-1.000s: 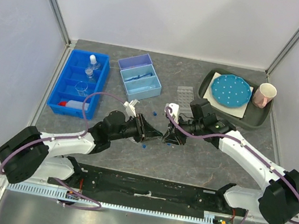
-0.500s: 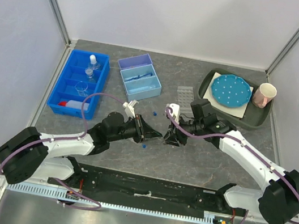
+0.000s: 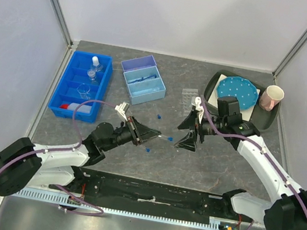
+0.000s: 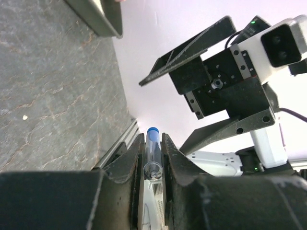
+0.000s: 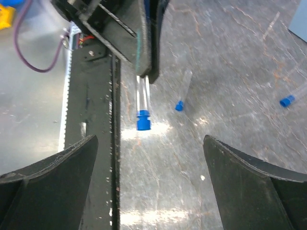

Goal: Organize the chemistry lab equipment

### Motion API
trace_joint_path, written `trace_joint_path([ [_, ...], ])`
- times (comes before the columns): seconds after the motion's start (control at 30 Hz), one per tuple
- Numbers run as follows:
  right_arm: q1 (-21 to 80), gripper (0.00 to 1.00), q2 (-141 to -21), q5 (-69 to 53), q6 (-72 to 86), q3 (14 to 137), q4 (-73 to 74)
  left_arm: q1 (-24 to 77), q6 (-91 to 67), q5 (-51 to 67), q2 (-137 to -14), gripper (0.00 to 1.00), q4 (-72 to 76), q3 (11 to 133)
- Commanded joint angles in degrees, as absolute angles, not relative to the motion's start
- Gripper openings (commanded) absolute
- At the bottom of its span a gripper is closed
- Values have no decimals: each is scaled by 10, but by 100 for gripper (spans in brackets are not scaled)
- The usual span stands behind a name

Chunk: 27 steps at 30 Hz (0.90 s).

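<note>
My left gripper [image 3: 151, 133] is shut on a clear tube [image 3: 165, 136] whose blue cap points right, held above the table. In the left wrist view the tube [image 4: 153, 148] sits pinched between my fingers [image 4: 128, 160]. My right gripper [image 3: 188, 132] stands wide open just right of the cap, apart from it. Seen from the right wrist, the held tube [image 5: 143, 103] hangs beyond the empty space between my right gripper's [image 5: 151, 165] fingers. Another blue-capped tube [image 5: 183, 88] lies on the table.
A blue bin [image 3: 99, 91] at the left holds a squeeze bottle [image 3: 72, 107] and glass flasks [image 3: 93, 72]. A light-blue box [image 3: 143, 79] stands behind the grippers, with a clear rack [image 3: 190, 96] to its right. A dark tray [image 3: 211, 94] carries the dotted disc [image 3: 237, 92] and a pink cup [image 3: 271, 97]. Blue-capped clear tubes [image 3: 158, 116] lie about.
My right gripper has opened wide, let go of the tube's capped end and drawn back to the right. My left gripper stays shut on the tube and has shifted slightly.
</note>
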<state>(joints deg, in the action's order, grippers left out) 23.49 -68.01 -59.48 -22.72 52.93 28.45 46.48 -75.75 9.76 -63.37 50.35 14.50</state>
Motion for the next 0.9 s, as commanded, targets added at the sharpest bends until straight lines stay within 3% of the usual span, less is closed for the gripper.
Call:
trace_joint_path([
  [0.0,236,98,-689,-681,-177,569,246,468,-800,34,-616,2,619,133],
  [0.5,312,96,-749,-600,160,608,-12,468,-832,-35,-599,2,702,116],
  [0.67,313,86,-755,-605,256,592,-97,468,-833,-45,-584,2,702,109],
  [0.87,316,64,-757,-608,305,572,-144,468,-834,-53,-578,2,701,100],
])
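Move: Just to the left of the open right fingers, about 3 cm off, 1 cm nearer the base and some 1 cm higher, is the blue cap of the test tube that the left hand already holds. From the left hand that cap is about 4 cm to the right and 1 cm back, level with it. On the table some 18 cm below the right hand, one loose tube lies about 13 cm left and 1 cm ahead, a far tube roughly 10 cm left and 15 cm ahead. Rising about 9 cm and reaching 7 cm left, the right hand closes in on the blue cap, rolling and levelling its fingers some 20 degrees, then narrows its wide-open fingers around the cap late on. The left hand keeps its grip on the tube, lifting it about 7 cm and drawing it 4 cm left while its fingers tip upward towards the right hand. ##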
